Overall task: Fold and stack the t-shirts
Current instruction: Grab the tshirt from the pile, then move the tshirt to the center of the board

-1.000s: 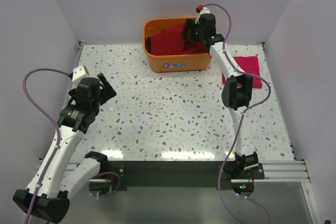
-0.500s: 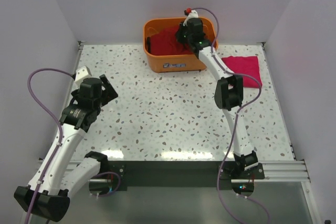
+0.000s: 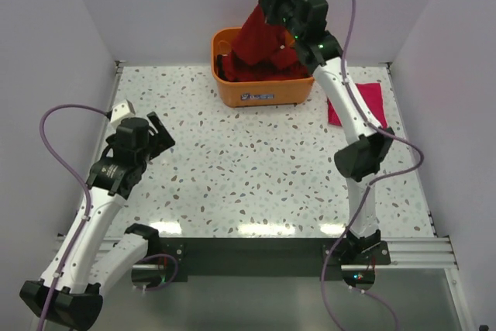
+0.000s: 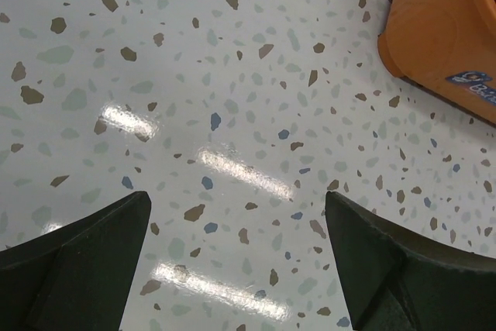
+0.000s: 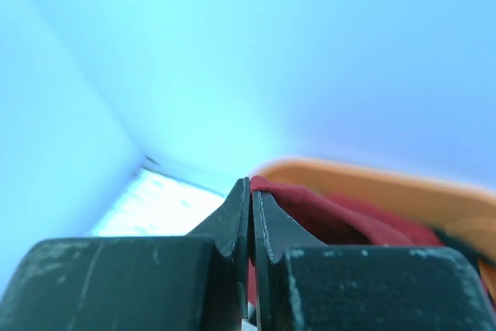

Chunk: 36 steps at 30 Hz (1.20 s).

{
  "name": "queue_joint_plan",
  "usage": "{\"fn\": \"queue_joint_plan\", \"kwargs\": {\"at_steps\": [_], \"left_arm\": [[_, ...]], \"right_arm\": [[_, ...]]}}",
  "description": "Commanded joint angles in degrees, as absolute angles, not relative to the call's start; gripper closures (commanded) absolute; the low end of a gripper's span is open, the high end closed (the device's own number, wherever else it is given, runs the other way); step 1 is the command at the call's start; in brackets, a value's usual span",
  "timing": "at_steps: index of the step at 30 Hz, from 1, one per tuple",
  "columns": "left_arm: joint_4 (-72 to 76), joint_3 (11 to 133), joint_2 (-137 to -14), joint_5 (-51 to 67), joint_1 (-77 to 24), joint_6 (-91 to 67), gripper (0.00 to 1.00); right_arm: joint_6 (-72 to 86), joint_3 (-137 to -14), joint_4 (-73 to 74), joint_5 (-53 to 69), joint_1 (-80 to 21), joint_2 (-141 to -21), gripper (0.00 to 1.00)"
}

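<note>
A dark red t-shirt (image 3: 256, 35) hangs up out of the orange tub (image 3: 267, 92), pinched in my right gripper (image 3: 267, 5), which is raised above the tub and shut on the cloth. From the right wrist the pads meet on a red fold (image 5: 310, 207), the gripper (image 5: 250, 185) closed tight. More dark red t-shirts (image 3: 263, 71) lie in the tub. A pinkish-red t-shirt (image 3: 364, 102) lies folded flat at the table's right, partly behind the right arm. My left gripper (image 3: 159, 131) hovers over the left of the table, jaws wide apart (image 4: 236, 203) with only table between them.
The orange tub stands at the back middle of the speckled table (image 3: 248, 160); its corner (image 4: 442, 29) shows in the left wrist view. Grey walls close in the back and both sides. A black rail (image 3: 256, 249) runs along the near edge.
My right gripper dipped into the tub, shut on a dark red t-shirt and rose, lifting the cloth above the rim. The left arm has barely moved.
</note>
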<state>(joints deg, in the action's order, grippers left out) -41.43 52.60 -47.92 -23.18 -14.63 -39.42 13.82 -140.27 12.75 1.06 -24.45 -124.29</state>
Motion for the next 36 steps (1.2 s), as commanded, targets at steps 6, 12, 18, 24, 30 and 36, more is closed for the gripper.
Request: {"fn": "queue_joint_plan", "kwargs": {"at_steps": [6,12,18,24,30,36], "left_arm": [[-39.2,53.3,-43.8,-19.9,-14.2,-39.5,0.0],[-39.5,53.9,-42.4,-17.8,-14.2,-39.1,0.0],[-40.5,53.8,-40.8,-17.4,-14.2,-39.1,0.0],[-41.4,53.1,-40.3,-17.2,-14.2,-39.6,0.0],[-43.5,52.0,-42.5,-17.1,-14.2,-40.3,0.0],[-45.4,49.1,-46.2,-14.1,-14.2,-39.2,0.0]], "right_arm": [[15.8,-144.9,11.3,13.0,-30.4,-102.9,1.0],[31.5,-145.9,3.2,28.0,-32.3,-97.3,1.0],[43.2,-146.1,-2.4,35.8,-33.2,-94.8,1.0],[35.2,-133.7,9.8,26.5,-33.2,-87.2,1.0],[25.6,-95.8,20.0,0.2,-30.6,-69.3,1.0],[33.5,-59.5,20.9,-0.7,-10.1,-61.5,1.0]]}}
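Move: The right gripper already pinches a red t-shirt whose lower part is still in the orange bin. The bin's middle lies some 8 cm ahead of that gripper, level sideways and about 32 cm below. The clear middle of the table, for the shirt, is about 26 cm back, straight behind and 42 cm down. The folded t-shirt is 33 cm to the right and 5 cm back. From the left gripper, the clear middle is some 5 cm ahead, 27 cm right, 21 cm below. Keep the right gripper shut on the red t-shirt and whip it back and up out of the orange bin, about 37 cm back and 31 cm higher, tipping the fingers up and turning them counter-clockwise. Then reverse: swing steeply down, with some forward and left, over the table, tipping the fingers down and undoing the turn. Let the open left gripper rise slightly, then sink again. ##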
